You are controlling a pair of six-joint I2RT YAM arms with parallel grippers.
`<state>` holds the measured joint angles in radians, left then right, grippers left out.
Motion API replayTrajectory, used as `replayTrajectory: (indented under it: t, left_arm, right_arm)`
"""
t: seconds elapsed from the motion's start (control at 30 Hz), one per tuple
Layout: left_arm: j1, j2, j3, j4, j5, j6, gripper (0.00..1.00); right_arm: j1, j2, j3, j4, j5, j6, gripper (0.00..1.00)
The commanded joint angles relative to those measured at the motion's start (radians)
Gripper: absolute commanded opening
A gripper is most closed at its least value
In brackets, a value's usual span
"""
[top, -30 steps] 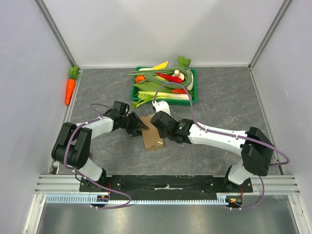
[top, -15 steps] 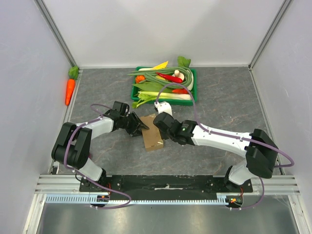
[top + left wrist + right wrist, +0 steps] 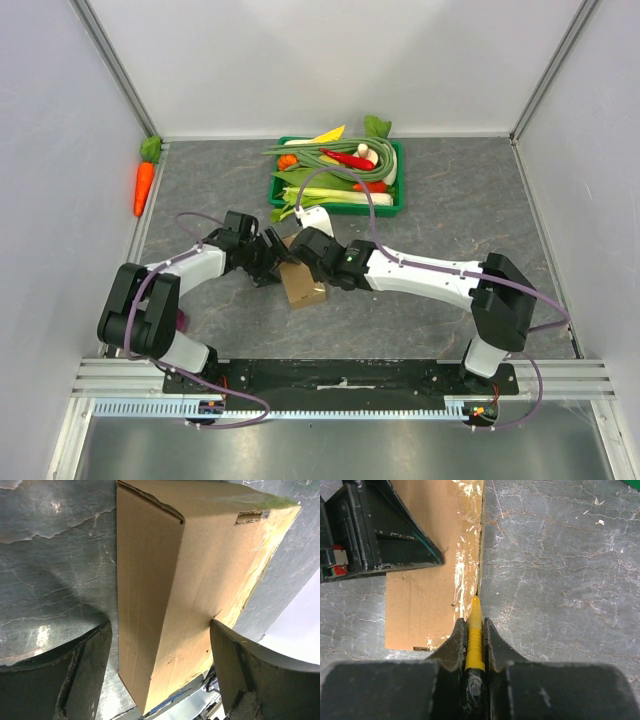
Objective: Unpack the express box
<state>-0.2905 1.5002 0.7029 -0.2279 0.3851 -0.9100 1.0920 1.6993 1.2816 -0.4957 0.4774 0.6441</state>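
Note:
The express box point(image 3: 303, 285), a small brown carton, lies on the grey table between both arms. In the left wrist view the box point(image 3: 170, 590) stands between the wide-spread fingers of my left gripper point(image 3: 160, 624). The left finger point(image 3: 85, 675) is clear of the cardboard and the right finger point(image 3: 240, 670) touches its edge. My left gripper point(image 3: 268, 260) is open at the box's left side. My right gripper point(image 3: 471, 622) is shut on a yellow cutter point(image 3: 475, 630). The cutter's tip rests at the taped seam on the box point(image 3: 420, 605). Seen from above, my right gripper point(image 3: 308, 250) hangs over the box's far end.
A green tray point(image 3: 400, 175) of vegetables stands at the back, just beyond the right arm's wrist. A toy carrot point(image 3: 143, 188) lies by the left wall. The left gripper's finger point(image 3: 395, 530) shows over the box in the right wrist view.
My left gripper's jaws have spread apart from the box. The right arm has slid left with the cutter over the box, and the box has shifted slightly left.

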Motion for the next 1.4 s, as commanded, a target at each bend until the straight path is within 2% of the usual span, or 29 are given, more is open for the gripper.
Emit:
replayTrajectory:
  t: [0.0,0.13,0.3,0.37,0.5,0.8,1.37]
  left_arm:
    - [0.001,-0.028,-0.058,0.004,0.029,0.051,0.82]
    - [-0.001,-0.029,-0.098,0.056,0.08,0.014,0.75]
    - [-0.007,0.0,-0.118,0.099,0.084,-0.058,0.56]
    - [-0.007,0.011,-0.12,0.105,0.054,-0.088,0.48]
    - [-0.007,0.006,-0.118,0.111,-0.021,-0.168,0.39]
    - [-0.009,-0.003,-0.106,0.085,-0.12,-0.207,0.34]
    - [-0.007,0.023,-0.121,0.088,-0.152,-0.227,0.31]
  right_arm:
    - [0.009,0.054,0.045,-0.012,0.015,0.011,0.0]
    - [0.008,0.071,0.062,-0.007,0.049,-0.003,0.0]
    - [0.008,0.063,0.05,-0.006,0.041,0.012,0.0]
    - [0.008,0.04,0.026,-0.006,0.023,0.02,0.0]
    - [0.008,-0.01,-0.021,-0.026,-0.025,0.029,0.0]
    - [0.009,-0.104,-0.103,-0.083,-0.053,0.014,0.0]
    - [0.008,-0.144,-0.169,-0.115,-0.137,0.017,0.0]
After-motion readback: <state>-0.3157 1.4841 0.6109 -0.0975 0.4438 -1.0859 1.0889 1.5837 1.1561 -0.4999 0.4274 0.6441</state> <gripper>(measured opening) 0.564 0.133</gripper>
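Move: The right hand already holds the utility knife, its blade in the taped seam along the express box's right-hand edge; the box's middle lies about 3 cm ahead, 5 cm to the left and 8 cm below that hand. From the wide-open left hand, the box's middle is some 4 cm right, 1 cm back, about level in height. The green crate stands roughly 20 cm ahead and 3 cm right of the right hand. The right hand keeps its knife in the seam, eases forward and down by under 1 cm, then draws back and rightward along the taped edge for about 4 cm, towards the box's near end. Meanwhile the left fingers close partway to pinch the box's left upper edge, shifting about 2 cm right and slightly back as the wrist rolls a little. ##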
